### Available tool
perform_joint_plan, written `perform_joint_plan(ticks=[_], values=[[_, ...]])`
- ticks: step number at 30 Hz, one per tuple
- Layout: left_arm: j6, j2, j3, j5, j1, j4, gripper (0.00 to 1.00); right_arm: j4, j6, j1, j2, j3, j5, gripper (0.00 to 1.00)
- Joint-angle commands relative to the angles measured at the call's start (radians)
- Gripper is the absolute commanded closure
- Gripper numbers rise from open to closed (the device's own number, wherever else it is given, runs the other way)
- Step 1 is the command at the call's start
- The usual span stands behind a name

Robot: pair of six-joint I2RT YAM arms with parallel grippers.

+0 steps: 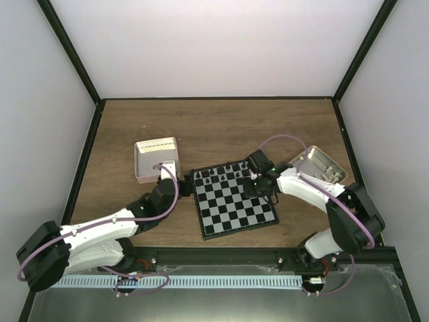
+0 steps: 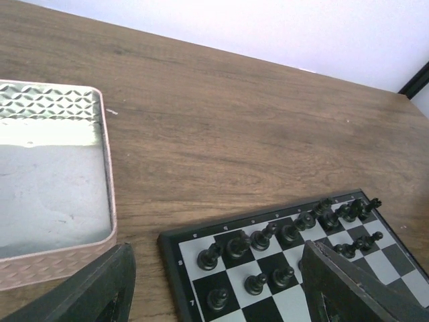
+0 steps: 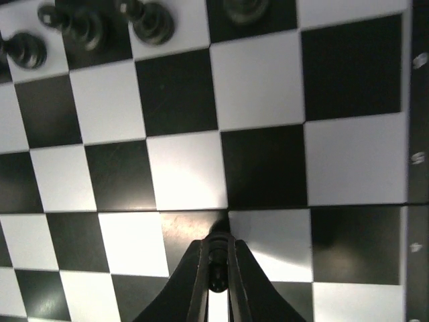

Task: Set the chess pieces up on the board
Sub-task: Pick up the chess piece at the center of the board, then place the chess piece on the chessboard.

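Note:
The board (image 1: pixel 234 204) lies at the table's middle, with black chess pieces (image 1: pixel 221 173) standing in two rows along its far edge. My right gripper (image 1: pixel 258 184) hangs over the board's far right part. In the right wrist view its jaws (image 3: pixel 218 251) are shut on a small black chess piece (image 3: pixel 218 263), held just above the checks (image 3: pixel 181 174); other black pieces (image 3: pixel 151 23) stand farther off. My left gripper (image 1: pixel 169 181) is at the board's far left corner. It is open (image 2: pixel 214 295), nothing between its fingers (image 2: pixel 100 288), with black pieces (image 2: pixel 261 238) and the board's border (image 2: pixel 175 268) below.
A pink-rimmed tray (image 1: pixel 137 164) stands left of the board, its rim (image 2: pixel 107 188) next to my left finger. A tan tin (image 1: pixel 315 155) holding pale pieces (image 1: pixel 328 173) sits to the board's right. Dark frame posts and white walls enclose the table.

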Motion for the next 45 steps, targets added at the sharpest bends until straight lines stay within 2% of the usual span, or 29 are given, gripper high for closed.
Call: perform_joint_plan(ticks=[1,7,11,21,29,35,38,40,45], values=[[-0.053,-0.035,0.012,-0.029,0.010,-0.083,0.30,-0.003,0.027,-0.014,0.007,0.079,0.141,0.99],[-0.093,-0.098,0.016,-0.011,0.030,-0.166,0.25,0.066,-0.014,-0.123,0.094,0.152,0.161,0.99],[-0.123,-0.139,0.024,0.047,0.059,-0.215,0.23,0.055,-0.045,-0.137,0.177,0.222,0.174,0.99],[-0.121,-0.195,0.014,0.071,0.075,-0.240,0.19,0.078,-0.057,-0.143,0.236,0.238,0.196,0.98],[-0.117,-0.194,0.012,0.067,0.078,-0.235,0.20,0.074,-0.064,-0.143,0.265,0.244,0.221,0.91],[-0.104,-0.221,0.021,0.062,0.080,-0.258,0.19,0.066,-0.060,-0.142,0.192,0.254,0.183,0.64],[-0.080,-0.244,0.053,0.065,0.081,-0.301,0.18,0.048,-0.038,-0.143,0.127,0.269,0.177,0.56],[-0.064,-0.265,0.090,0.064,0.081,-0.362,0.16,0.025,-0.017,-0.143,0.057,0.263,0.184,0.51],[-0.025,-0.355,0.173,0.062,0.081,-0.531,0.07,0.045,0.005,-0.143,-0.212,0.122,0.253,0.29]])
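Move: The right hand already pinches the black chess piece. Its empty square, in the second row from the far edge, right-hand column, lies about 10 cm ahead, 3 cm right and roughly 2 cm below. Next to that square, a black piece stands about 9 cm straight ahead of the hand; the back-row corner piece is some 13 cm ahead and 2 cm right, both about 1 cm below. From the left hand the square lies roughly 22 cm right, 5 cm ahead and 12 cm below. Still pinching the black piece, the right hand carries it about 10 cm forward and 3 cm right in a low arc over the board, lowers to the empty square, lets go, then rises 8 cm with fingers wide, tilting them forward. The left hand eases about 4 cm left, ending with a rise of similar size, opening wider. ##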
